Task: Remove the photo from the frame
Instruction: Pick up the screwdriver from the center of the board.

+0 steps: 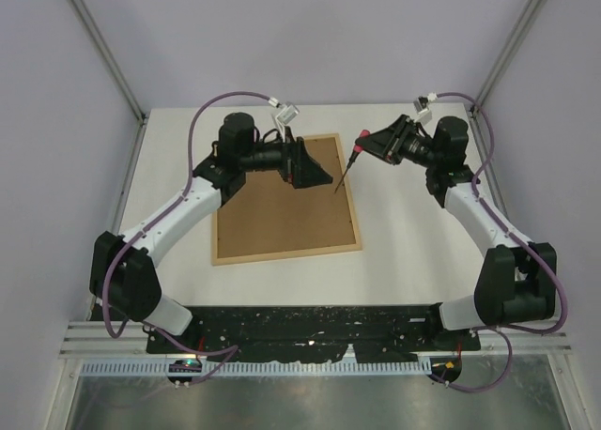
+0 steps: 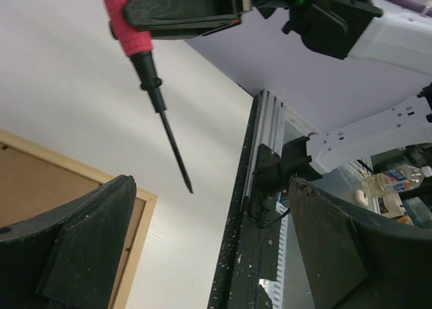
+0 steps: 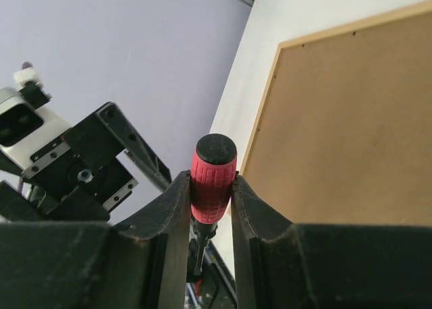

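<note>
The frame (image 1: 286, 254) lies back up on the white table, its brown fibreboard back (image 1: 272, 223) showing inside thin light wood strips. The photo is hidden under that back. My right gripper (image 1: 361, 149) is shut on the red handle of a small screwdriver (image 1: 344, 175), whose tip hangs high above the frame's right edge. In the right wrist view the handle (image 3: 214, 167) is pinched between both fingers of that gripper (image 3: 211, 182), with the frame (image 3: 263, 133) beyond. My left gripper (image 1: 317, 176) hovers open over the frame's upper right part. Its view shows the screwdriver (image 2: 169, 137) and a frame corner (image 2: 138, 208).
The black base rail (image 2: 243, 255) with the arm mounts runs along the table's near edge. Pale enclosure walls with metal posts (image 1: 108, 59) stand around the table. The left arm's links (image 1: 188, 209) cross above the frame's left side.
</note>
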`<state>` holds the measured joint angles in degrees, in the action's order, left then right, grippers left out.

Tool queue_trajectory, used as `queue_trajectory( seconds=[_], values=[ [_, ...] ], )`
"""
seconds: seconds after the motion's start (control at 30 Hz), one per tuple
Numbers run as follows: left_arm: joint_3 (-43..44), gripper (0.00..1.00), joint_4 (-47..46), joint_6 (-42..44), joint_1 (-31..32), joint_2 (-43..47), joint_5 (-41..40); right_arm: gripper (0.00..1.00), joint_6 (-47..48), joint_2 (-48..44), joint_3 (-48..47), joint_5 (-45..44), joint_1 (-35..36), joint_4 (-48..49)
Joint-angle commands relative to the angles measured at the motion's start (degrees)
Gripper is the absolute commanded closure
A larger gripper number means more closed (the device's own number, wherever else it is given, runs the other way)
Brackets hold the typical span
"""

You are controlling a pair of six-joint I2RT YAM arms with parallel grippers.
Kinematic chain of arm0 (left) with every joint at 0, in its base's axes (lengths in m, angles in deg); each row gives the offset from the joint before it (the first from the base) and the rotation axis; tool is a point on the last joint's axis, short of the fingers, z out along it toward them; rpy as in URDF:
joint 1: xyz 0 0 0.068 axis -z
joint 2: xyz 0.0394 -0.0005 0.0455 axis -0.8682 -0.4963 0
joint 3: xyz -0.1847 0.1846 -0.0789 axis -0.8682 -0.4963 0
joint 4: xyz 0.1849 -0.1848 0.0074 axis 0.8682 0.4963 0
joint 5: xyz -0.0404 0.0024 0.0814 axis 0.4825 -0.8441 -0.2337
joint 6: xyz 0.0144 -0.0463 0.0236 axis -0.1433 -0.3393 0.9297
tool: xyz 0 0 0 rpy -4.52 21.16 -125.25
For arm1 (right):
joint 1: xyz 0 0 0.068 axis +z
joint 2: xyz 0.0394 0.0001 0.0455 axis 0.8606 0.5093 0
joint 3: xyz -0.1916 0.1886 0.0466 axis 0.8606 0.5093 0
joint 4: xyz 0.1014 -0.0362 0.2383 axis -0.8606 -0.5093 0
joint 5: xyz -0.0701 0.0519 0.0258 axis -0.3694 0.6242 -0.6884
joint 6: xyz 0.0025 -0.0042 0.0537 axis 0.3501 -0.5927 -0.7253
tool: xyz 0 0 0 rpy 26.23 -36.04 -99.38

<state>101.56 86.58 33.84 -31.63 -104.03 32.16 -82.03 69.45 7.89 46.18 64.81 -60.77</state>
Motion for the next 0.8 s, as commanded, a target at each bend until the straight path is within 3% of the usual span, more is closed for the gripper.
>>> queue_trajectory(
  seconds=[0.0,0.27,0.47,0.7,0.77],
  values=[
    [0.2,0.0,-5.9,-4.1,2.5,0.3,3.5,0.92,-10.3,-1.7,0.7,1.9,-0.2,12.5],
    [1.0,0.02,-2.8,-1.4,4.4,-1.0,1.4,0.92,-13.7,-3.0,3.1,1.9,0.5,14.6],
    [2.4,0.14,-0.6,0.3,5.3,-2.0,0.5,0.92,-12.8,-4.1,4.0,-0.3,2.2,12.1],
    [3.9,0.47,1.3,1.5,6.7,-2.8,1.3,0.92,-11.2,-4.6,4.3,-2.5,3.6,9.9],
    [3.9,0.72,1.5,1.8,6.8,-2.8,1.2,0.92,-10.0,-4.7,4.0,-3.1,3.7,8.7]
  ],
)
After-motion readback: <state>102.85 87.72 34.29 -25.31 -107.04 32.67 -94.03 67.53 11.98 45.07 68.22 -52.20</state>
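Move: The right hand already holds the screwdriver by its red handle. Its bare shaft hangs about 5 cm to the left hand's right, 1 cm back and 3 cm lower; from the right hand it is some 9 cm back, 4 cm left and 4 cm below. The frame's brown back board is centred about 8 cm ahead of the left hand, 7 cm to its left and 29 cm down. Left hand eases about 5 cm right and back, closing around the shaft; right brings the screwdriver 3 cm left-back. ##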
